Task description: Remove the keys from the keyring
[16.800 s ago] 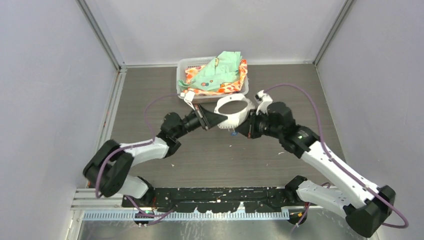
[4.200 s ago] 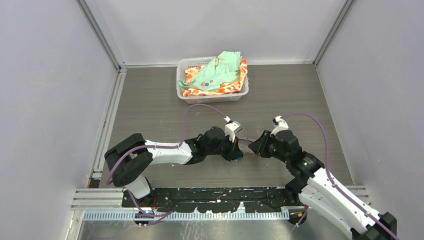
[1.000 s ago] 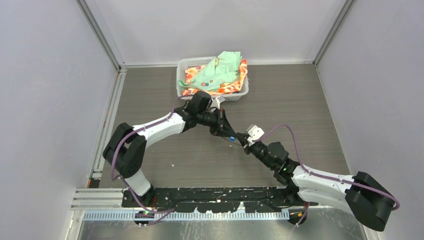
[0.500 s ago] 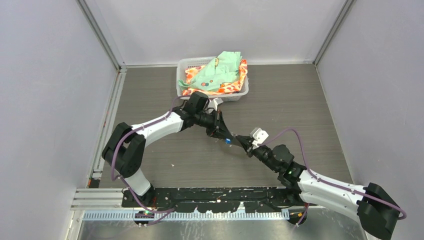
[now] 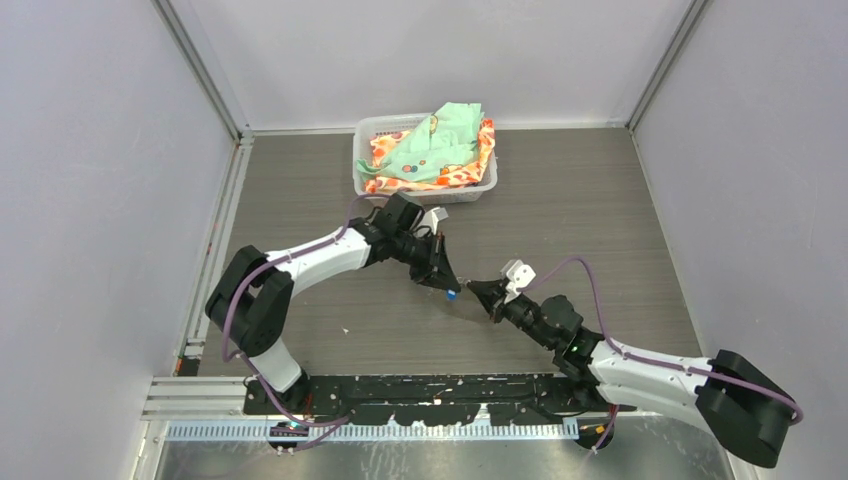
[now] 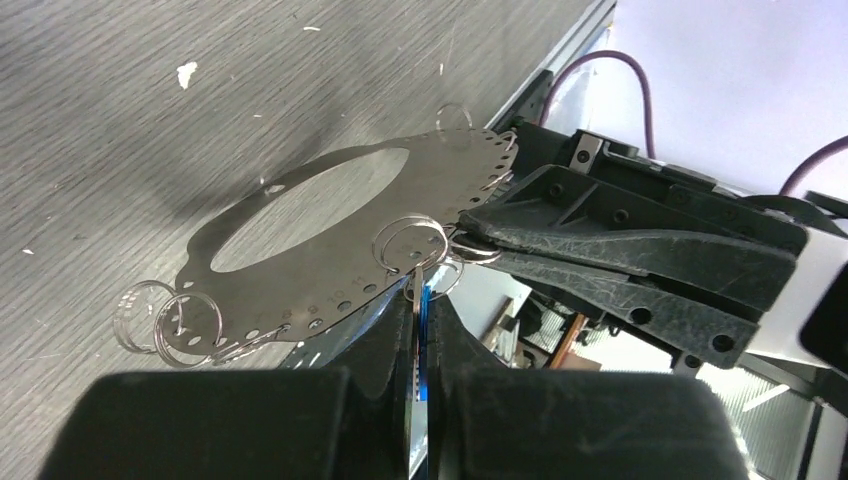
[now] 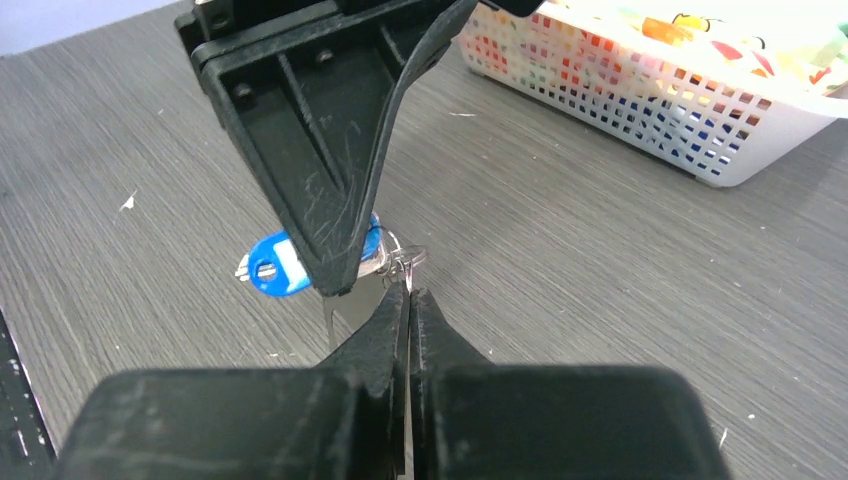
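Note:
The keyring (image 6: pixel 330 235) is a thin grey plate with a big hole and small silver loops (image 6: pixel 405 240) on its rim, held up above the table. My right gripper (image 7: pixel 408 292) is shut on a small silver loop at the plate's rim, which it sees edge-on. My left gripper (image 6: pixel 420 305) is shut on the keys (image 6: pixel 424 300), a silver key with a bright blue tag (image 7: pixel 275 265) that hang from one loop. In the top view the two grippers meet tip to tip mid-table, left gripper (image 5: pixel 446 284) and right gripper (image 5: pixel 478 290), with the blue tag (image 5: pixel 453 295) between them.
A white basket (image 5: pixel 365 160) of coloured cloths stands at the back of the table, behind the left arm, and shows as the basket (image 7: pixel 700 120) at the right wrist view's upper right. Grey walls close in the left, right and back sides.
Both grippers, still joined at the plate and keys, have drifted a little toward the near edge. The left jaws closed a little further on the keys.

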You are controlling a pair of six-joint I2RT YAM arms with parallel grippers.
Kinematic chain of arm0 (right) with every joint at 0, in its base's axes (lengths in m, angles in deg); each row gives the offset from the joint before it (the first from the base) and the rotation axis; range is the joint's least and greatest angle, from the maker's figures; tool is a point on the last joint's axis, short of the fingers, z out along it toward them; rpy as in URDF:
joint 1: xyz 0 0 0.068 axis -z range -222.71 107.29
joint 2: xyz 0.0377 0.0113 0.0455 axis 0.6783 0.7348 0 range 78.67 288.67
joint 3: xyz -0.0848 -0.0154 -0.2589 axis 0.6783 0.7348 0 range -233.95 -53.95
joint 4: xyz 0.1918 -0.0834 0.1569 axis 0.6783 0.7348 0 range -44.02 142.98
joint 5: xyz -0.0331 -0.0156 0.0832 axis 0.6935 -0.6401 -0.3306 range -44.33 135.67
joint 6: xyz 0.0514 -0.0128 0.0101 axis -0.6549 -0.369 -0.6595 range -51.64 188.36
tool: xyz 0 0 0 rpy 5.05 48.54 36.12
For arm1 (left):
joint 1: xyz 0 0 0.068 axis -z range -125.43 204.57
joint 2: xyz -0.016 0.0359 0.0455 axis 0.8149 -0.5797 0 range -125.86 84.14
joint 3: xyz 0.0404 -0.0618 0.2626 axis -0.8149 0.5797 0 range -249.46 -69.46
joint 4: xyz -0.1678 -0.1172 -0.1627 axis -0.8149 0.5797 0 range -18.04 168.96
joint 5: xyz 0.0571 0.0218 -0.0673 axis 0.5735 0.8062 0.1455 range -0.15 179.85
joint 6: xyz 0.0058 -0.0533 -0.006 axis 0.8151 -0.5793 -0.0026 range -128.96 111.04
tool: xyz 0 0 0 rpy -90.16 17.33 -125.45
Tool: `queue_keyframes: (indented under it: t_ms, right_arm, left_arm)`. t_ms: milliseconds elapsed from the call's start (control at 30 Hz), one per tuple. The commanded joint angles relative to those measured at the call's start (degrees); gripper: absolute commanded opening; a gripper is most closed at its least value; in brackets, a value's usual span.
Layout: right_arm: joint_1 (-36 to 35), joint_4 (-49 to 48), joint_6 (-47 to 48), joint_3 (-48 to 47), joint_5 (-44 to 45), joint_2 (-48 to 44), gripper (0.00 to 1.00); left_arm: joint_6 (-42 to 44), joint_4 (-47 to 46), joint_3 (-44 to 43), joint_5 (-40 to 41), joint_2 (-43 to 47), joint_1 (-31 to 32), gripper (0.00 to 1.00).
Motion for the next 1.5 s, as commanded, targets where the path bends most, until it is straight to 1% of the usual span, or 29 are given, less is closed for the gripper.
queue_keyframes:
  t_ms: [0, 133, 233, 333, 500, 600, 667, 733, 800, 833, 967, 1100, 1200, 1300, 1333, 1400, 1467]
  right_arm:
    - [-0.01, -15.61, -3.02, 0.36, 4.02, 2.86, 0.01]
    - [-0.10, -17.57, -2.61, -0.86, 3.48, 3.83, 0.01]
    - [-0.19, -17.13, -2.32, -2.02, 2.41, 2.80, 0.01]
    - [-0.27, -15.04, -1.66, -3.50, 1.52, -0.16, 0.00]
    - [-0.36, -11.21, -0.42, -4.59, 1.27, -5.31, 0.01]
    - [-0.37, -10.75, -0.91, -5.19, 0.00, -6.00, 0.01]
    - [-0.35, -11.03, -2.66, -4.83, -0.30, -5.52, 0.01]
    - [-0.37, -10.48, -5.42, -3.78, 0.48, -5.18, 0.02]
    - [-0.36, -7.96, -8.71, -2.69, 1.72, -6.04, 0.07]
    - [-0.35, -5.05, -10.08, -2.52, 2.32, -7.31, 0.08]
    - [-0.28, 8.08, -13.99, -2.78, 3.60, -15.50, 0.08]
    - [-0.36, 22.52, -16.22, -4.71, 5.38, -25.40, 0.10]
    - [-0.35, 32.65, -17.19, -7.28, 6.43, -28.87, 0.13]
    - [-0.34, 38.44, -18.92, -10.09, 8.29, -29.34, 0.20]
    - [-0.36, 40.29, -20.05, -11.31, 9.44, -28.94, 0.26]
    - [-0.37, 46.07, -26.00, -14.97, 13.16, -26.92, 0.35]
    - [-0.36, 51.74, -30.83, -18.74, 14.53, -23.27, 0.38]
  left_arm:
    - [4.01, 4.87, 1.20, 8.51, -0.94, 0.49, 0.00]
    - [3.67, 5.07, 0.99, 9.98, -1.65, 1.04, 0.01]
    - [2.25, 4.13, 0.99, 9.87, -1.95, 0.96, 0.01]
    - [-0.40, 1.62, 1.55, 8.12, -2.35, 0.86, 0.01]
    - [-2.64, -0.38, 2.43, 7.55, -1.85, 0.60, 0.01]
    - [-3.87, -1.71, 3.04, 7.45, -1.66, 0.59, 0.01]
    - [-2.53, -0.88, 2.72, 9.31, -0.31, 0.75, 0.00]
    - [0.75, 2.61, 1.56, 11.96, 0.57, 1.19, 0.01]
    - [3.00, 3.55, 1.29, 11.47, 0.54, 1.80, 0.01]
    - [3.76, 3.59, 1.43, 11.28, 0.54, 2.31, 0.01]
    - [7.24, 4.12, 1.52, 15.19, 1.45, 6.78, 0.01]
    - [6.45, 2.72, 2.50, 15.47, 0.87, 7.83, 0.01]
    - [6.38, 2.33, 2.52, 15.97, 1.11, 7.97, 0.01]
    - [6.56, 1.79, 2.43, 16.00, 1.28, 8.18, 0.01]
    - [6.69, 1.69, 2.45, 16.04, 1.30, 8.23, 0.01]
    - [6.87, 1.75, 2.59, 16.19, 1.54, 8.32, 0.01]
    - [7.78, 1.75, 3.03, 16.48, 2.20, 8.33, 0.01]
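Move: The rings joining the keyring plate to the blue tag sit in the 3 cm gap between the hands, about 2 cm to the left hand's right and 1 cm to the right hand's left, nearly level with both. The blue tag is held in the left fingers, about 4 cm left, 1 cm back and 2 cm below the right hand. The plate's middle hangs about 6 cm below, 1 cm ahead of the right hand and about 3 cm right of the left one. The keyring's ring, still pinched in the right fingertips, is first held almost in place between the hands; then the right fingers part and let go, and that hand backs off upward about 7 cm and to the right, rolling some 20 degrees and opening further. The left hand keeps its hold on the blue tag, sinking about 4.5 cm and drawing back a little as its fingers tip more steeply down. ##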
